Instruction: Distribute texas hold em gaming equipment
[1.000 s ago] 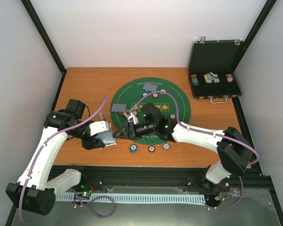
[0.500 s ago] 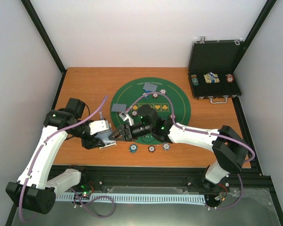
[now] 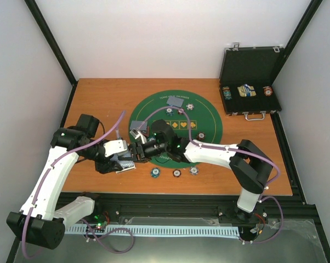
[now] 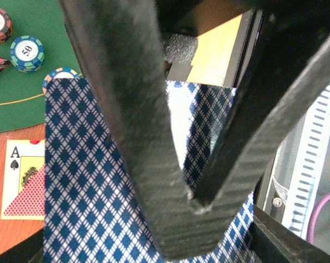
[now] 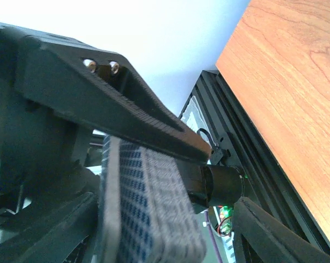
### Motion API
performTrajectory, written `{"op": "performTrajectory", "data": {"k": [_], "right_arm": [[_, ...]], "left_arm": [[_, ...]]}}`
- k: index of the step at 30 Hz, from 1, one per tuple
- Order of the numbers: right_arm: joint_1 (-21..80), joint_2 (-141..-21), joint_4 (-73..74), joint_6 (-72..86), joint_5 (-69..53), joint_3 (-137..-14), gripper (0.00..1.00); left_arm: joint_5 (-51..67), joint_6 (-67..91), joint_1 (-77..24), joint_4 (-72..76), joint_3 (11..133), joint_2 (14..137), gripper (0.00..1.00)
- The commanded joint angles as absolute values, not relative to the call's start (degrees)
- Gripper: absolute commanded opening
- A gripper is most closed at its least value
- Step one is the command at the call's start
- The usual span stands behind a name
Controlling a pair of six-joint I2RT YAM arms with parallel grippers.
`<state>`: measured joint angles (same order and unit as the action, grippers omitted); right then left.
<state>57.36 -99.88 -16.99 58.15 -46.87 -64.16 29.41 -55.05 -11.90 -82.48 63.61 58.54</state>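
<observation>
My left gripper (image 3: 118,159) (image 4: 193,200) is shut on a deck of blue-diamond-backed playing cards (image 3: 126,163) (image 4: 88,181), held just off the green mat's left edge. My right gripper (image 3: 137,153) (image 5: 170,189) is open and has reached the deck (image 5: 148,213), which sits between its fingers (image 5: 126,109); whether they touch it I cannot tell. Two cards lie face down on the round green mat (image 3: 209,118), one (image 3: 137,125) at its left and one (image 3: 176,102) at its far side. Three poker chips (image 3: 177,173) line up on the wood in front of the mat.
More chips (image 3: 190,107) (image 4: 27,52) lie on the mat. A face-up ace of spades (image 4: 20,178) rests on the wood beside the deck. An open black case (image 3: 250,82) holding chips stands at the back right. A black rail (image 5: 247,142) runs along the table's near edge.
My right arm has swung left from over the mat until its open gripper reached the deck. The left gripper and deck have stayed in place.
</observation>
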Motion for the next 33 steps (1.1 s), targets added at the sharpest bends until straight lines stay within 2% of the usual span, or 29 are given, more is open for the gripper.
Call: {"op": "performTrajectory", "data": {"k": [1,6,12,17,25,33], "right_arm": [[58.1,-102.5,-19.7,59.5,-48.2,-66.7,0.65],[57.6,-105.1,-20.8,60.5,-48.4,-66.5,0.61],[55.3,-104.8,-20.6,60.7,-48.0,-61.5,0.51],[54.0,-102.6,-20.4,60.1,-47.5,-57.9,0.49],[53.6,-99.1,-15.1,57.1,-46.3,-58.1,0.47],[53.4,-95.9,-7.3,54.5,-43.6,-59.5,0.34]], "left_arm": [[31.3,-54.7,-11.9,-83.9,66.2,57.7,0.16],[31.6,-54.7,-11.9,-84.0,66.5,57.6,0.15],[31.3,-54.8,-11.9,-84.0,66.4,56.8,0.15],[31.6,-54.7,-11.9,-83.8,66.3,56.7,0.15],[31.9,-54.5,-11.9,-83.4,66.7,57.1,0.15],[31.7,-54.6,-11.9,-83.0,66.4,56.8,0.15]]}}
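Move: The deck stays clamped in the left hand's pads, its middle only about 2 cm to the right of that hand point. From the right hand, whose open fingers already reach over it, the deck's middle is some 3 cm to the left, 2 cm back and 2 cm lower. The nearer dealt card lies about 12 cm ahead of the right hand and 1 cm right; the teal chip stack is roughly 13 cm back and 9 cm right. Both are around 12 cm below. Leftward first, the right hand slips about 1 cm farther over the deck, sinking slightly, then turns back and draws to the right by some 3.5 cm, easing about 1 cm forward. One finger lies on the top card's back and drags that card off sideways while the fingers close partway around it; the left hand holds the deck nearly still. ##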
